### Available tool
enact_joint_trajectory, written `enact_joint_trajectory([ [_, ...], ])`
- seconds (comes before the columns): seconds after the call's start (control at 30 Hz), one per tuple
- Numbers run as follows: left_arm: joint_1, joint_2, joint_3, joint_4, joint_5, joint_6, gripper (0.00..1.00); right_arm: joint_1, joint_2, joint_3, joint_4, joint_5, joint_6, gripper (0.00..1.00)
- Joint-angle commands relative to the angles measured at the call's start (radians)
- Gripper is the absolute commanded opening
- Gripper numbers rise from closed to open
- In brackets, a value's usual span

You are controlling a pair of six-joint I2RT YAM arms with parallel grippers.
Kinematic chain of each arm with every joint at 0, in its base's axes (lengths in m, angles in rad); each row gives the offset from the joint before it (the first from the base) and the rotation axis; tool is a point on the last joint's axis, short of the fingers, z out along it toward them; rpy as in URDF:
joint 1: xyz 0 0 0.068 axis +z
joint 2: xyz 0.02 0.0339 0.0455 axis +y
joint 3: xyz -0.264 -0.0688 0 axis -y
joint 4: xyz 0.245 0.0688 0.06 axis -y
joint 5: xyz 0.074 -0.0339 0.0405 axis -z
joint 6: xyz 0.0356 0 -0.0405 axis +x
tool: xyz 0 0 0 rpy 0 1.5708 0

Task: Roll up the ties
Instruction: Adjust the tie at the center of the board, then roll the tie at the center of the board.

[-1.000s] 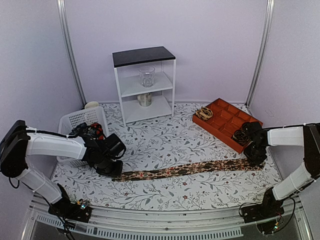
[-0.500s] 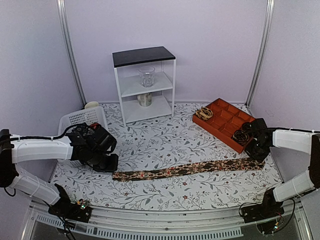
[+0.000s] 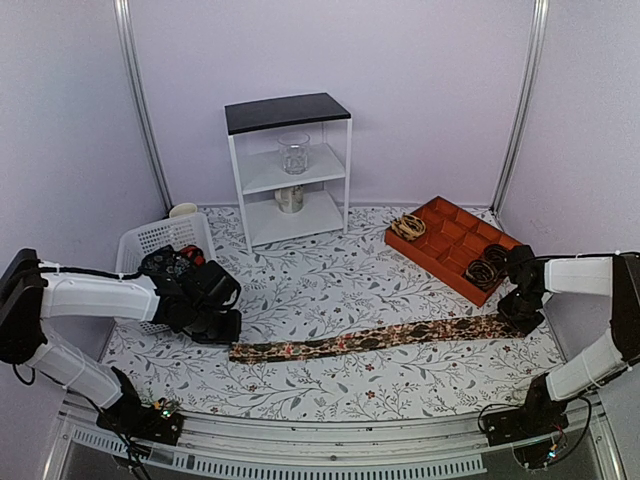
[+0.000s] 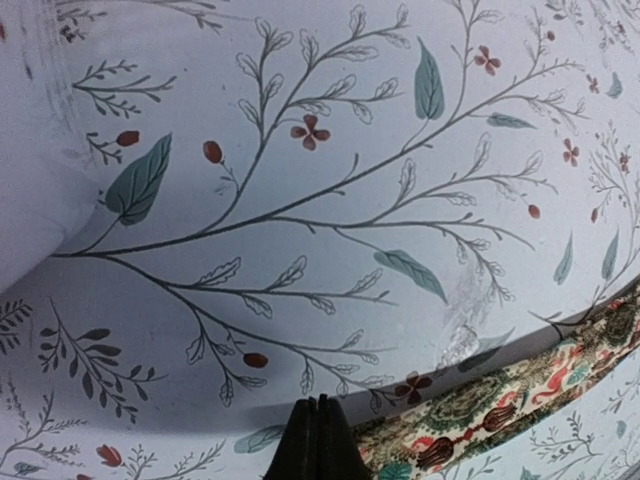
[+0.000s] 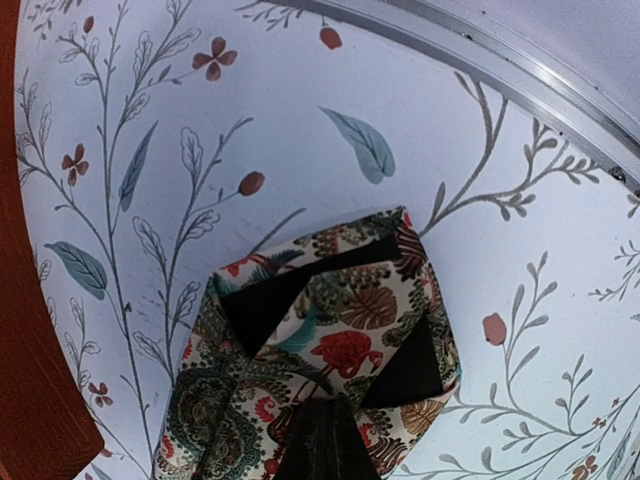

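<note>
One tie [image 3: 380,338], brown with a pale and red floral print, lies stretched flat across the front of the table. My left gripper [image 3: 218,328] is shut at its narrow left end. In the left wrist view the closed fingertips [image 4: 317,440] sit just left of the tie's end [image 4: 500,400], with nothing between them. My right gripper [image 3: 520,318] is shut over the wide right end. In the right wrist view that end of the tie [image 5: 330,330] is folded over, showing dark lining, and the closed gripper [image 5: 325,440] rests above it.
An orange compartment tray [image 3: 440,240] at the back right holds a pale coil [image 3: 407,227] and a dark roll [image 3: 484,270]; its edge [image 5: 15,330] is close to my right gripper. A white shelf [image 3: 290,170] stands at the back and a white basket [image 3: 150,240] at the left.
The left gripper drew back to the left, then returned to the narrow end. The right gripper shifted slightly right and nearer over the wide end. The tie stays stretched out.
</note>
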Motion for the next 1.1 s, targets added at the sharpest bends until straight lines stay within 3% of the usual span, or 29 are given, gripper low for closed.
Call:
enact_joint_trajectory([
  [0.0,0.009,0.007,-0.001,-0.121,-0.001,-0.038,0.0,-0.016,0.02,-0.009,0.003,0.053,-0.026,0.0],
  [0.17,0.008,-0.089,0.035,-0.202,-0.049,-0.061,0.0,-0.016,-0.104,-0.004,0.036,-0.026,-0.125,0.0],
  [0.37,0.017,-0.202,-0.012,-0.219,-0.034,-0.105,0.02,0.019,-0.279,-0.014,0.122,-0.268,-0.257,0.0],
  [0.6,0.019,-0.216,-0.099,-0.123,0.071,-0.119,0.0,0.23,-0.4,-0.072,0.331,-0.463,-0.244,0.0],
  [0.8,0.018,-0.173,-0.134,-0.046,0.111,-0.116,0.0,0.495,-0.275,-0.045,0.517,-0.483,-0.186,0.0],
  [1.07,0.008,-0.149,-0.146,0.023,0.172,-0.121,0.0,0.785,0.111,0.163,0.69,-0.539,-0.187,0.0],
])
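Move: The left gripper's target, the tie's left end, lies about 3 cm back and 1 cm right of it, some 2 cm below; the white basket is about 22 cm ahead and 23 cm left. From the right gripper, the tie's middle is about 38 cm left and 5 cm back, while the tie's right end sits just under it, some 3 cm to its right. The orange tray is about 24 cm ahead and 13 cm left of the right gripper. Lift the shut right gripper off the tie's right end by about 10 cm and sweep it some 32 cm left over the tie towards its middle, sinking slightly at the end while the wrist swings counter-clockwise and the fingers tilt leftward. Meanwhile hop the left gripper up, back and left, parting its fingers barely and shutting them again, then lower it and slide it right over the tie's left end. ##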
